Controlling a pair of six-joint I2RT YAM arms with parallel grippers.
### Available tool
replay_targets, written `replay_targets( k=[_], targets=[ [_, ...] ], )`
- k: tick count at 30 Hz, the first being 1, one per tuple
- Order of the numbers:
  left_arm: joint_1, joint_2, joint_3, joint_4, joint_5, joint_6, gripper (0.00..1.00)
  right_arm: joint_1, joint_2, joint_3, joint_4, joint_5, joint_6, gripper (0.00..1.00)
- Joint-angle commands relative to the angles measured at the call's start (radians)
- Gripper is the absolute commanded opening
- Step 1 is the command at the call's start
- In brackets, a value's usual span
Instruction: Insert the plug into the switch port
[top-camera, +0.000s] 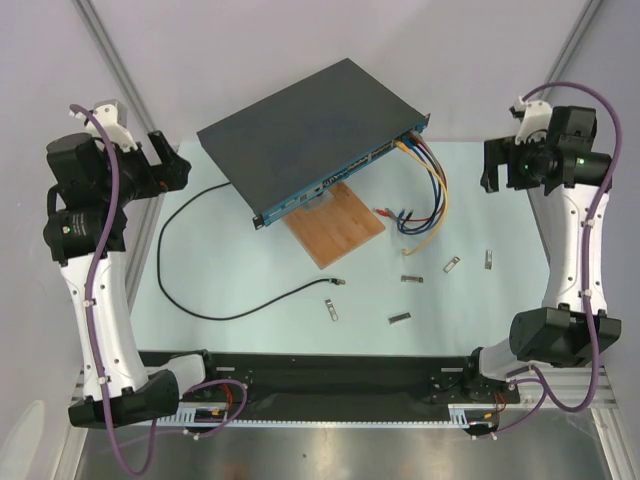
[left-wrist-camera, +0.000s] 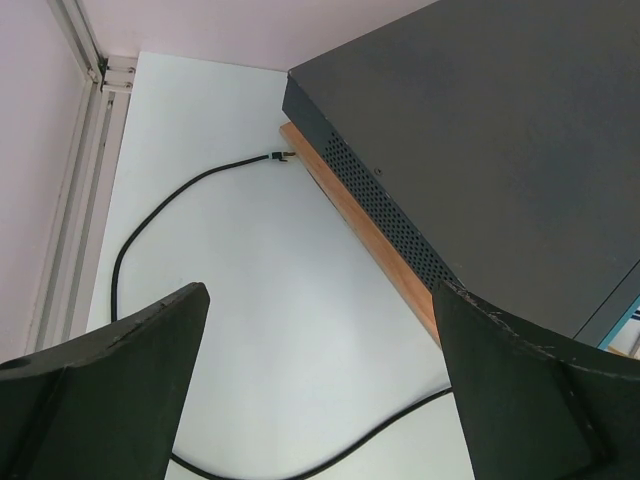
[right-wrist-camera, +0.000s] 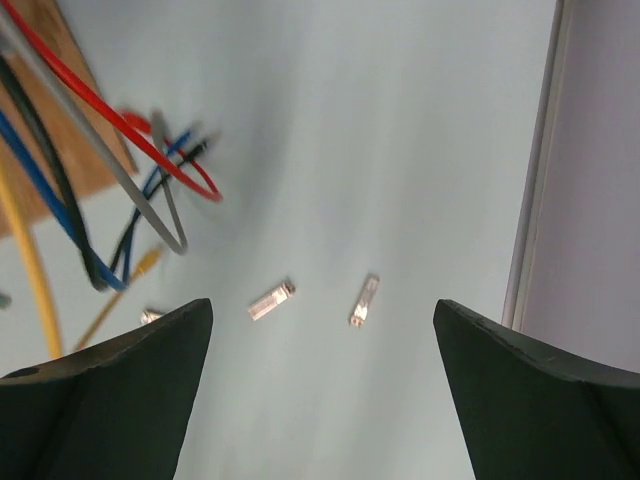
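The switch, a flat dark-grey box (top-camera: 300, 130), lies tilted at the table's back. Its blue face with the row of ports (top-camera: 340, 178) points to the front right. The plug (top-camera: 338, 283), a pale tip on a thin black cable (top-camera: 175, 290), lies on the table in front of the box. My left gripper (top-camera: 178, 170) is open and empty, left of the box and above the cable loop. In the left wrist view (left-wrist-camera: 320, 300) it looks at the box's side (left-wrist-camera: 480, 150) and the cable's other end (left-wrist-camera: 283, 157). My right gripper (top-camera: 490, 165) is open and empty at the far right; the right wrist view also shows it (right-wrist-camera: 322, 310).
A wooden board (top-camera: 335, 225) lies under the box's front edge. Yellow, blue, red and grey cables (top-camera: 425, 195) hang from the right-hand ports. Several small silver sticks (top-camera: 453, 265) lie scattered on the table's front right, two below my right gripper (right-wrist-camera: 271, 300).
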Motion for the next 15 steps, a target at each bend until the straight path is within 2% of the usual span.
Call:
replay_targets(
  k=[1,9,15],
  targets=[
    [0.002,-0.015,-0.003,0.036,0.005,-0.018,1.00,-0.042,-0.012,-0.065,-0.068,0.056,-0.086,1.00],
    [0.001,-0.032,-0.041,0.079,0.109,0.026,1.00,-0.197,0.133,-0.185,-0.136,0.048,-0.156,1.00],
    [-0.001,-0.066,-0.123,0.129,0.111,0.080,1.00,-0.206,0.277,-0.245,-0.098,0.069,-0.121,0.98]
  ],
)
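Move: The rightmost silver module lies on the table some 32 cm below the right hand, about level with it fore and aft and 5 cm to its right. A second silver module is about 5 cm to the hand's left and 1 cm back, a third 15 cm left and 5 cm back. The black cable's plug is roughly 35 cm left and 6 cm back. From the left hand the rightmost module is about 77 cm right, 6 cm ahead and 40 cm below. Downwards and fast, the right hand drops some 17 cm towards the table by the rightmost silver module, swinging about 8 cm to the right and a few centimetres back early on, then going almost straight down. The wrist tips about 30 degrees until the fingers point steeply down; they stay wide open and touch nothing. ##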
